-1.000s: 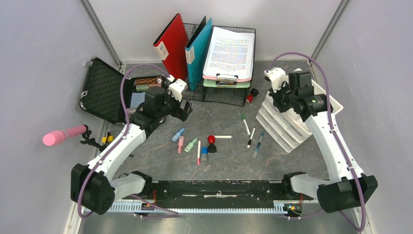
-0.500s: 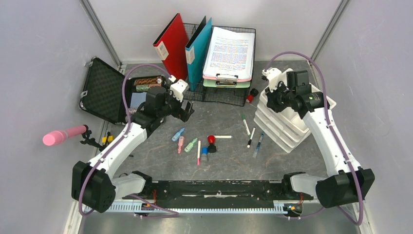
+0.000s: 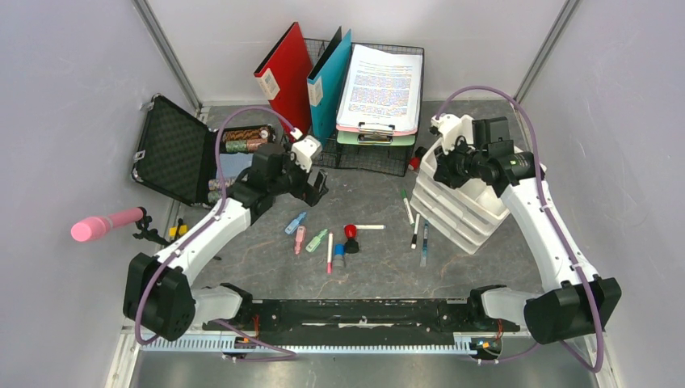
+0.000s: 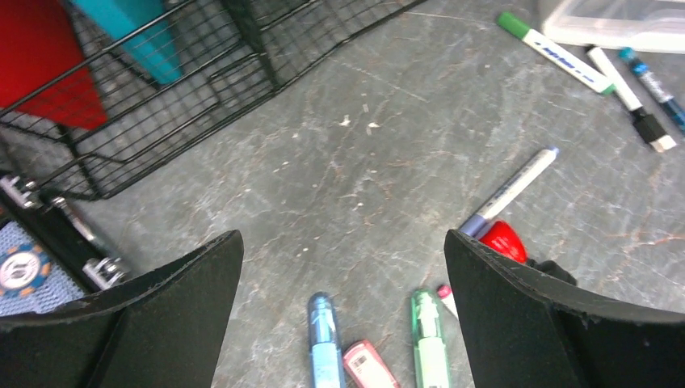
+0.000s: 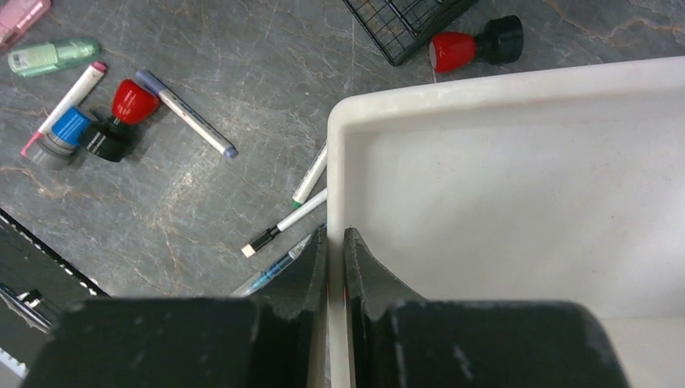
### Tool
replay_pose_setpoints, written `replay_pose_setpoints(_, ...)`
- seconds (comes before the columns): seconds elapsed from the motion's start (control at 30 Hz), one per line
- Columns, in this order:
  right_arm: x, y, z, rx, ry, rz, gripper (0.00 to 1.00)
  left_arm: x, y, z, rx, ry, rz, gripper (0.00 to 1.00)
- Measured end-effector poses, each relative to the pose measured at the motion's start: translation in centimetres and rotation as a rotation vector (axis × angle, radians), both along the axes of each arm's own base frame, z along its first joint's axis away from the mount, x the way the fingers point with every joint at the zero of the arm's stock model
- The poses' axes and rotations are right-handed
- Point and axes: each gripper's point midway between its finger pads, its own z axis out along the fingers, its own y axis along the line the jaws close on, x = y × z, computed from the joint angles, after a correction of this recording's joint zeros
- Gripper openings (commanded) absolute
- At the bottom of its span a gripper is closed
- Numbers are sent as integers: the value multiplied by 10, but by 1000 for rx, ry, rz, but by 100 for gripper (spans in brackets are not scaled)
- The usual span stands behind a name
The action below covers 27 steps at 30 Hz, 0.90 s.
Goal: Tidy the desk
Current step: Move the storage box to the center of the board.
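The desk (image 3: 380, 271) is a dark grey mottled top strewn with pens. My right gripper (image 3: 442, 159) is shut on the left rim of the top tray of a white tray stack (image 3: 468, 212). In the right wrist view its jaws (image 5: 336, 242) pinch that thin white wall (image 5: 337, 162). My left gripper (image 3: 317, 187) hangs open above the desk with nothing between its fingers (image 4: 341, 238). Just below it lie a blue highlighter (image 4: 325, 339), a pink highlighter (image 4: 367, 365) and a green highlighter (image 4: 430, 339).
A green marker (image 3: 407, 206), a white marker (image 3: 416, 229) and a blue pen (image 3: 425, 243) lie against the trays' left side. A red stamp (image 3: 350, 234) sits mid-desk, another (image 3: 417, 158) by the black wire basket (image 3: 363, 158) of binders. An open black case (image 3: 174, 149) stands at left.
My right gripper has dragged the white tray stack to the left, up against the markers and the blue pen. My left gripper has shifted a little to the right, staying open.
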Motion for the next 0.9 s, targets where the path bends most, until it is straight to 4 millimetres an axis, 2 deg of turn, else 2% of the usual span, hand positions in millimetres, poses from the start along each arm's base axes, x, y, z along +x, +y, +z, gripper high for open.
replay_pose_setpoints(0.13,3,3,1,26,4,-16,28,-9,-22,-2,-11,18,-62,100)
replay_pose_setpoints(0.3,12,8,8,63,-26,-35,57,-30,-65,4,-104,58,-156,100)
replay_pose_setpoints(0.4,18,6,12,57,-53,-57,66,-44,-95,12,-197,102,-201,100)
replay_pose_setpoints(0.53,27,-4,26,20,-119,-94,70,-59,-139,27,-308,174,-260,100)
replay_pose_setpoints(0.63,30,-20,43,-1,-191,-148,70,-66,-171,44,-379,223,-297,100)
replay_pose_setpoints(0.77,35,-61,67,-25,-271,-272,70,-75,-209,63,-461,297,-334,100)
replay_pose_setpoints(0.9,39,-109,80,-79,-312,-405,70,-84,-235,60,-492,380,-344,100)
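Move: The right hand grips the storage box's left rim; the box's middle lies about 8 cm to its right, 2 cm ahead and some 10 cm below. Three markers lie on the board about 4 cm left and 4 cm back, a red stamp 3 cm left and 16 cm ahead, both some 20 cm down; the wire rack's middle is about 21 cm left and 22 cm ahead. From the empty left hand, the box is roughly 40 cm right, 2 cm ahead and a bit lower. Rightward sweep by both arms: the right fingers open and come free of the box's left rim, easing slightly forward, then the hand lifts and swings about 11 cm right over the open tray, tipping up and turning clockwise. The left hand, fingers still wide open, goes some 23 cm right towards the box, drawing back and rising a little, left side rolling down nearly 30 degrees. ##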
